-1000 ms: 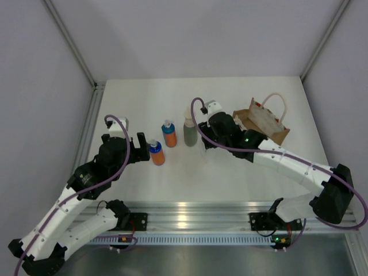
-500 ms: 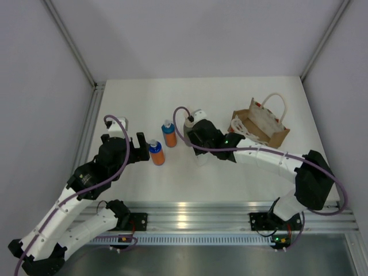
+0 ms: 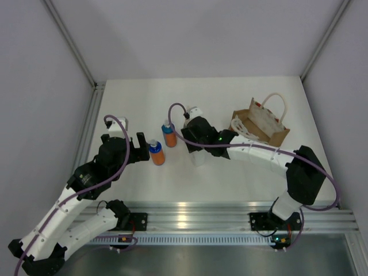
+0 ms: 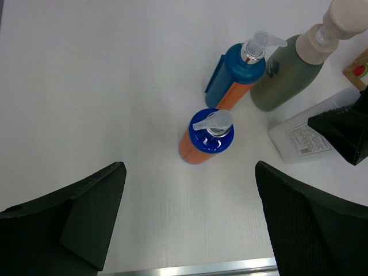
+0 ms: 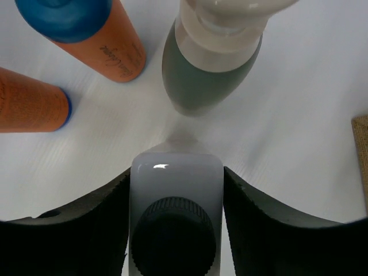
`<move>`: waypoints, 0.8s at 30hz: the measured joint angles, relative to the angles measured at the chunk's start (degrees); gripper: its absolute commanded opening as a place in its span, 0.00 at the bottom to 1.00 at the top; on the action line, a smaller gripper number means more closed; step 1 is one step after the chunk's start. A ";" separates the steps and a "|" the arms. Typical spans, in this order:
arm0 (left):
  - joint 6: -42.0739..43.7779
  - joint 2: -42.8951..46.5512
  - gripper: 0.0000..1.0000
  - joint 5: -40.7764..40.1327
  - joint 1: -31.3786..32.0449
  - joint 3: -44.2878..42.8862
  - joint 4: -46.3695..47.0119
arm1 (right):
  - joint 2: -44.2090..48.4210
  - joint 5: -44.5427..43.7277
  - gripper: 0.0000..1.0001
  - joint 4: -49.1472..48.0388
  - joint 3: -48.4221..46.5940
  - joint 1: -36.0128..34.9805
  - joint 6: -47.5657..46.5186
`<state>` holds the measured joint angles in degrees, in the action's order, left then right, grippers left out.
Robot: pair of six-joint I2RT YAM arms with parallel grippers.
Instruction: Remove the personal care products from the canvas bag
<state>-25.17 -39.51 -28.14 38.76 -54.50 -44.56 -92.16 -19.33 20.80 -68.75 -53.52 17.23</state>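
My right gripper (image 5: 175,172) is opening around the white bottle (image 5: 175,187) with the dark grey cap, low at the table just in front of the grey-green bottle (image 5: 210,80). Two orange bottles with blue caps (image 5: 109,46) (image 5: 29,106) stand to its left. In the top view the right gripper (image 3: 196,150) is mid-table, left of the canvas bag (image 3: 261,123). My left gripper (image 4: 190,184) is open and empty, just short of the nearer orange bottle (image 4: 207,138). The other orange bottle (image 4: 236,75), the grey-green bottle (image 4: 293,72) and the white bottle (image 4: 302,138) stand beyond it.
The canvas bag stands open at the right back of the white table (image 3: 241,92) with its cream handle (image 3: 277,103) up. Grey walls close the table on left, right and back. A metal rail (image 3: 190,215) runs along the near edge.
My right arm has swung left from the bag with the white bottle and lowered it beside the grey-green bottle. The left arm and the orange bottles have not moved.
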 measured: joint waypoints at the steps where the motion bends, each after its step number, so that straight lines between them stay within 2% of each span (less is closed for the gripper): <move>1: 0.00 0.00 0.98 0.00 0.00 0.00 0.00 | 0.00 -0.04 0.61 -0.20 -0.50 0.00 0.02; 3: 0.00 0.00 0.98 0.00 0.00 0.00 0.00 | 0.02 0.00 0.72 -0.96 -1.57 0.00 0.11; 5: 0.00 0.02 0.98 0.00 0.00 0.00 0.00 | 0.11 0.11 0.75 -1.60 -2.21 0.00 -0.07; 13: -0.04 0.02 0.98 -1.03 -0.66 0.00 0.00 | 3.13 -0.15 0.77 -1.70 -2.27 0.00 -0.70; 21: -0.37 -0.02 0.98 -0.42 -11.96 0.00 -0.02 | 15.10 -5.66 0.86 -1.46 -1.31 0.00 -2.34; 24: -0.46 -0.02 0.98 -0.46 -14.29 0.00 -0.02 | 21.16 -9.62 0.90 -1.29 0.68 0.00 -2.93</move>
<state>-25.63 -39.53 -28.60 24.47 -54.50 -44.58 -71.00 -28.95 19.51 -68.07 -53.52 14.31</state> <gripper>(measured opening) 0.983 0.869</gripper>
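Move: The white bottle stands upright between the right fingers, its middle about 5 cm straight below them. From that hand the green pump bottle is about 8 cm ahead and 3 cm left, the nearer blue-capped orange bottle 15 cm left and level with it, the canvas bag some 10 cm ahead and 23 cm right. From the left hand the white bottle lies roughly 7 cm ahead, 23 cm right and 17 cm lower. Right fingers open and rise about 15 cm off the white bottle, veering right; left hand swings 6 cm left. ##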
